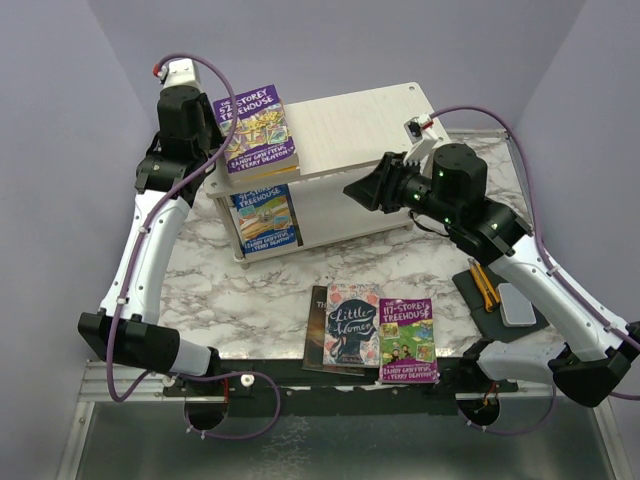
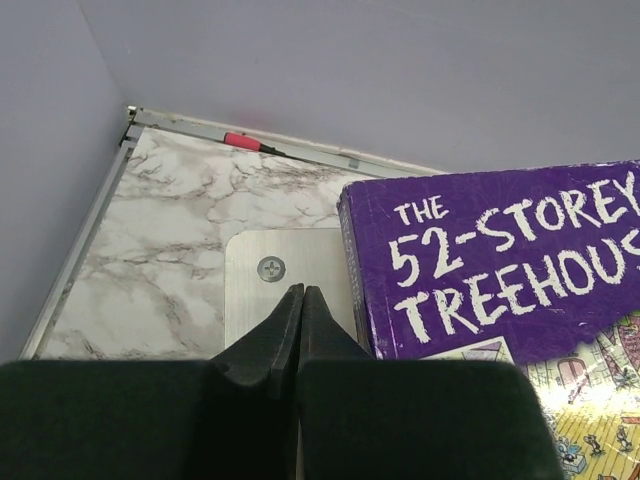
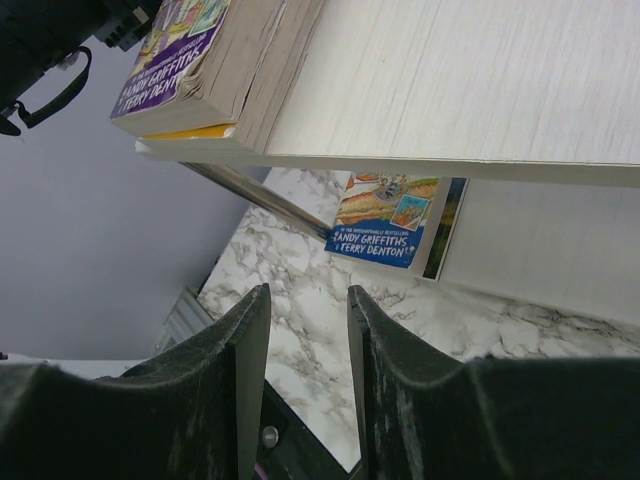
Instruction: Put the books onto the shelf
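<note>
The pale wood shelf stands at the back of the marble table. A purple "52-Storey Treehouse" book lies on the left end of its top board, with a yellow-orange edge showing beneath it. A blue Treehouse book sits on the lower tier. "Little Women", a purple "117-Storey Treehouse" and a dark book lie near the front edge. My left gripper is shut and empty over the shelf's bare corner, just left of the purple book. My right gripper hovers open and empty in front of the shelf.
A black mat at the right holds an orange-handled tool and a grey block. Purple-grey walls close in on the left, back and right. A red-tipped item lies along the table's back edge.
</note>
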{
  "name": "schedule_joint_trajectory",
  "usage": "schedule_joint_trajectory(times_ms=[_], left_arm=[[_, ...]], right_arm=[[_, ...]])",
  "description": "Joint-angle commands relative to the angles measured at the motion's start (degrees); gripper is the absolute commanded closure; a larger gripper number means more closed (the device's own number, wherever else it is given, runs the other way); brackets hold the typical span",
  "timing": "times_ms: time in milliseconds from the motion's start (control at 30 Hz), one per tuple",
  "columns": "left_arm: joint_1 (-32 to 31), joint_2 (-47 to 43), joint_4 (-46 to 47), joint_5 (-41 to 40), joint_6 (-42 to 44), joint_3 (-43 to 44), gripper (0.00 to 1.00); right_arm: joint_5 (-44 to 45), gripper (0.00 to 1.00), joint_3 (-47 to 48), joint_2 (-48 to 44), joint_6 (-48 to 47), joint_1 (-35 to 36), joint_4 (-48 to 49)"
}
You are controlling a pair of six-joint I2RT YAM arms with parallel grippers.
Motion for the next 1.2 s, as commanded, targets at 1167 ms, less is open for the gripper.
schedule_joint_trajectory(times_ms=[1167], left_arm=[[0.17, -0.36, 3.45, 0.96, -2.64, 2.87, 1.0]], right_arm=[[-1.31, 0.99, 13.3, 7.41, -2.29, -0.28, -1.45]])
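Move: The 52-Storey Treehouse lies on the shelf's top board with its left side against or right beside the closed left fingertips; its middle is about 8 cm to their right, 3 cm back and 1 cm below. Beneath it lies the 130-Storey book, some 3 cm lower. The 91-Storey book sits on the lower board, roughly 5 cm nearer the bases than the 52-Storey book and 20 cm below the left hand. From the right hand, the 52-Storey book is about 20 cm left and 12 cm ahead, at its height. Nudge the left gripper, fingers still shut, about half a centimetre right and slightly forward against the upper book's left side, pause, then raise it some 2 cm while tipping the fingers up a little. Keep the right gripper waiting before the shelf's front edge, then shut its partly open fingers almost fully and lift it about 4 cm, easing forward and left towards the books. ##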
